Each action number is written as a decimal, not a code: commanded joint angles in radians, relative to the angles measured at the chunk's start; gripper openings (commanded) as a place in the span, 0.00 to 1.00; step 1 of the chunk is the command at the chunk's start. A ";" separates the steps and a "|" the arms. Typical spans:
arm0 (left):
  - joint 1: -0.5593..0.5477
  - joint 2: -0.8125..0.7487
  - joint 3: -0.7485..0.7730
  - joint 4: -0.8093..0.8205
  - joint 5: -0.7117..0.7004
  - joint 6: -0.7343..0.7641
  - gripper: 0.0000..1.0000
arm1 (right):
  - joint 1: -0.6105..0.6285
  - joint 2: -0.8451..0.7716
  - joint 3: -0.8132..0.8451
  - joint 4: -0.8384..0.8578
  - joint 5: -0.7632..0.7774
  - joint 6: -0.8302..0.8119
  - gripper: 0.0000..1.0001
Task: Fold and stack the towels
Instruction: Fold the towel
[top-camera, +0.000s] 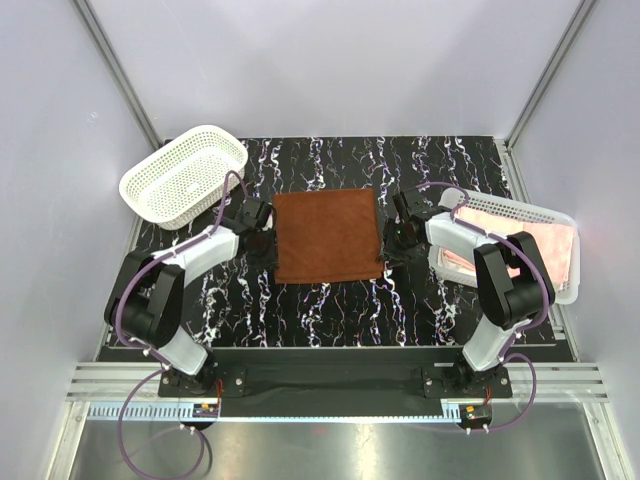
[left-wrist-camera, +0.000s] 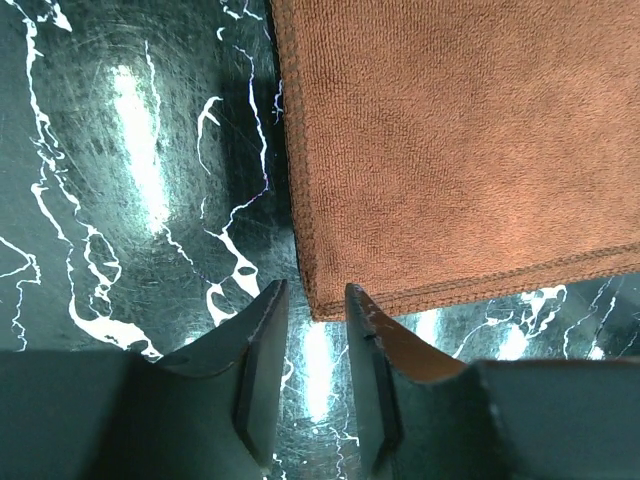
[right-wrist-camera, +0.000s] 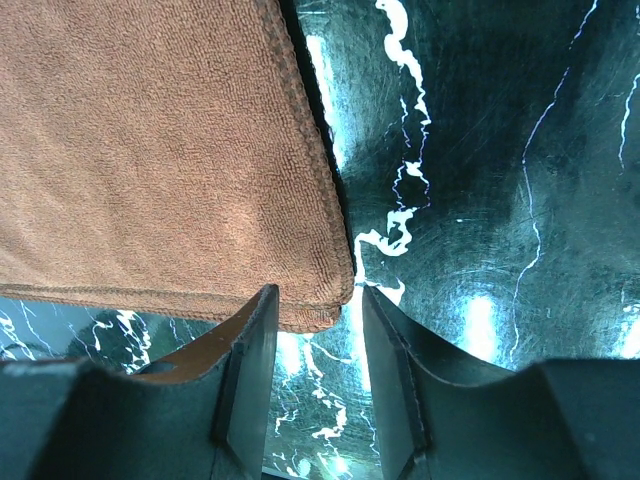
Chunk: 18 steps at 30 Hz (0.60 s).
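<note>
A rust-brown towel (top-camera: 328, 236) lies flat and folded on the black marbled table, also seen in the left wrist view (left-wrist-camera: 450, 150) and the right wrist view (right-wrist-camera: 150, 150). My left gripper (top-camera: 263, 241) stands at the towel's left edge; its jaws (left-wrist-camera: 315, 290) are open, with the towel's near corner just beyond the tips. At the towel's right edge, my right gripper (top-camera: 392, 240) is open too (right-wrist-camera: 319, 292), and the towel's corner lies loose in the gap between the tips. A pale pink towel (top-camera: 505, 225) lies in the right basket.
A white lattice basket (top-camera: 183, 175) lies tilted at the back left of the table. A second white basket (top-camera: 560, 255) holding the pink cloth stands at the right, close behind my right arm. Grey walls enclose the table on three sides.
</note>
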 joint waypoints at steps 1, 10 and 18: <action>0.001 -0.025 -0.011 0.034 0.006 -0.013 0.34 | 0.007 -0.031 0.000 0.011 0.015 0.002 0.46; 0.002 0.038 -0.056 0.109 0.046 -0.035 0.26 | 0.007 -0.012 -0.025 0.047 0.015 -0.001 0.46; 0.001 0.019 -0.054 0.097 0.027 -0.035 0.00 | 0.007 -0.014 -0.048 0.076 0.020 0.014 0.46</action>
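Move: The brown towel lies flat between the hands. Its near-left corner is just under the left fingers, about 1 cm back and 2 cm below; the towel's middle is some 8 cm ahead and 11 cm right, the empty basket about 19 cm ahead and 17 cm left. The near-right corner is about 1 cm back of the right hand and 2 cm below; the stack basket stands roughly 24 cm to that hand's right and 6 cm ahead. Left hand sinks about 2 cm onto the brown towel's near-left corner and shuts; open right hand lowers 1 cm. ##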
